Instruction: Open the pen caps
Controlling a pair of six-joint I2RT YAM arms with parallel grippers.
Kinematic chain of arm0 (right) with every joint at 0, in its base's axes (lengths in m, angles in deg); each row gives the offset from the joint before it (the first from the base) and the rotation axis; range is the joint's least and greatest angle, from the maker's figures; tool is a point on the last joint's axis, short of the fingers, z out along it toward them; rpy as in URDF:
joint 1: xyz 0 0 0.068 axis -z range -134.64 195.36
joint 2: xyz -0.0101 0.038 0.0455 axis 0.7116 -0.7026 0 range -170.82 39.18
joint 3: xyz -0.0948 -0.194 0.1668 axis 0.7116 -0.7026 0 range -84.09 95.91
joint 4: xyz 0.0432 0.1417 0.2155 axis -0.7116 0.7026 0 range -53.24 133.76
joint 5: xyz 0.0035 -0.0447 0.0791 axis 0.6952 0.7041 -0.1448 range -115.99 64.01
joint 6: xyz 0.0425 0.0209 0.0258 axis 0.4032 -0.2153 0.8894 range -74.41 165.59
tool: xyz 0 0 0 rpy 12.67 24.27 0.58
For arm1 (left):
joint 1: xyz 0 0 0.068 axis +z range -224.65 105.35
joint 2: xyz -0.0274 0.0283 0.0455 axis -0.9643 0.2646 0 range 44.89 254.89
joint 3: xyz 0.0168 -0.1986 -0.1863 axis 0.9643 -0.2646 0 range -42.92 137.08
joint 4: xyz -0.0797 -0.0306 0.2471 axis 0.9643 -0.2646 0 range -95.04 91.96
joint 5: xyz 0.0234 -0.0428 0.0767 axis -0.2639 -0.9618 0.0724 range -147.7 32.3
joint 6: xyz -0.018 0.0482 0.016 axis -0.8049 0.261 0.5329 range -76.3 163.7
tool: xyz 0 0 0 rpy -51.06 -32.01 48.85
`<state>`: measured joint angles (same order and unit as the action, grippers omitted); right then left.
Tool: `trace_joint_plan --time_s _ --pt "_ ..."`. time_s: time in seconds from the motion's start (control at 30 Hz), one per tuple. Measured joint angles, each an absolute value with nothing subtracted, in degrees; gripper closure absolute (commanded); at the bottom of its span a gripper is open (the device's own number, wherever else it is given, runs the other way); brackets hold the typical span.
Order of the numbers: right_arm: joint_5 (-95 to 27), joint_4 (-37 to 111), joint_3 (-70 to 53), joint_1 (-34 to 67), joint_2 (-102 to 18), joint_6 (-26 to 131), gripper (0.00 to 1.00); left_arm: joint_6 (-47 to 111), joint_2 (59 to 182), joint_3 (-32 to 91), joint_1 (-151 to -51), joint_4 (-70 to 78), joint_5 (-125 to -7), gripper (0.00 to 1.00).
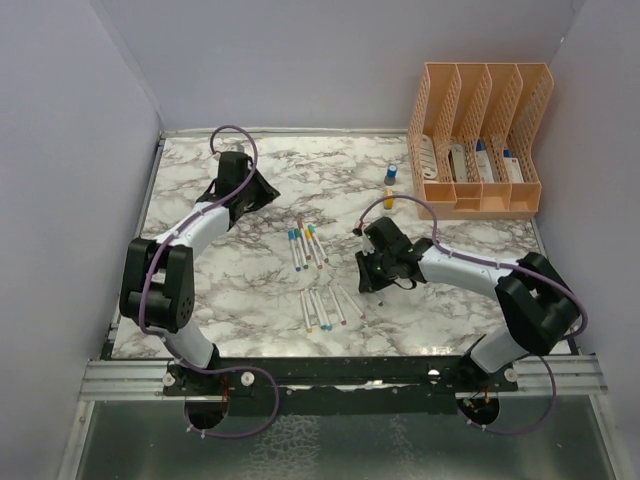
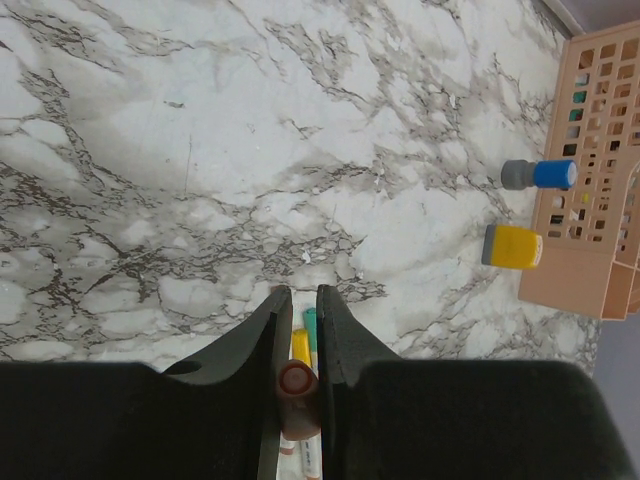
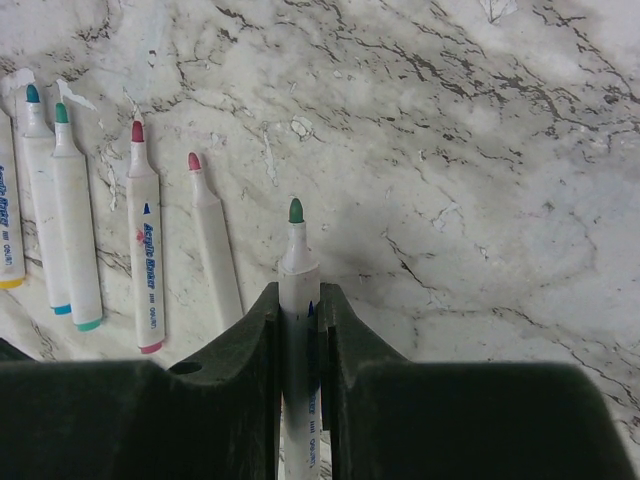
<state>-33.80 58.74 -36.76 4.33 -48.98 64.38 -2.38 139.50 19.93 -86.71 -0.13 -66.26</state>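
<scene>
My left gripper (image 2: 304,292) is shut on a dull red pen cap (image 2: 297,388), its open end facing the camera. It hovers left of the table's middle (image 1: 262,192). Under its jaws lie pens with a yellow cap (image 2: 300,346) and a green cap (image 2: 311,322). My right gripper (image 3: 298,290) is shut on a white pen (image 3: 296,262) with a bare green tip, near the table's middle (image 1: 368,270). Capped pens (image 1: 305,245) lie in a fan. Uncapped pens (image 1: 325,305) lie nearer the front, and several of these uncapped pens (image 3: 145,250) show left of the held pen.
A peach file organiser (image 1: 480,140) stands at the back right, with a stubby blue bottle (image 1: 391,173) and a yellow one (image 1: 388,197) beside it. Grey walls close in the marble table (image 1: 200,300) on three sides.
</scene>
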Motion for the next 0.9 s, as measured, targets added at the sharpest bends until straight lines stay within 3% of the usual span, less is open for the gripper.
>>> trace_joint_plan --time_s 0.17,0.43,0.63,0.9 --pt "-34.68 57.69 -37.07 4.33 -49.66 64.58 0.68 -1.71 140.46 19.91 -85.88 -0.13 -66.3 1.0" --pt "-35.2 56.55 -37.35 4.33 -49.77 65.03 0.61 -0.7 145.33 20.0 -84.26 -0.08 -66.19 1.0" --pt "-35.03 56.66 -36.5 4.33 -49.29 65.23 0.44 -0.2 150.58 23.21 -82.14 -0.63 -65.17 1.0" --pt "-34.39 56.58 -28.65 4.33 -50.05 63.39 0.38 0.06 155.52 27.52 -78.45 -0.83 -63.16 1.0"
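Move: The right hand holds the uncapped green pen just over its place on the table, pen middle about 2 cm back and 1 below. The pink pen lies 3 cm left, 3 back; the red pen 6 left, 4 back. The left hand holds a cap; the loose caps lie some 10 cm ahead, 11 left and 12 below, the capped pens about 12 back, 7 right and 13 below. Right opens, leaving the green pen, and rises forward-left; left lowers its cap 8 cm, left-forward, towards the caps. ##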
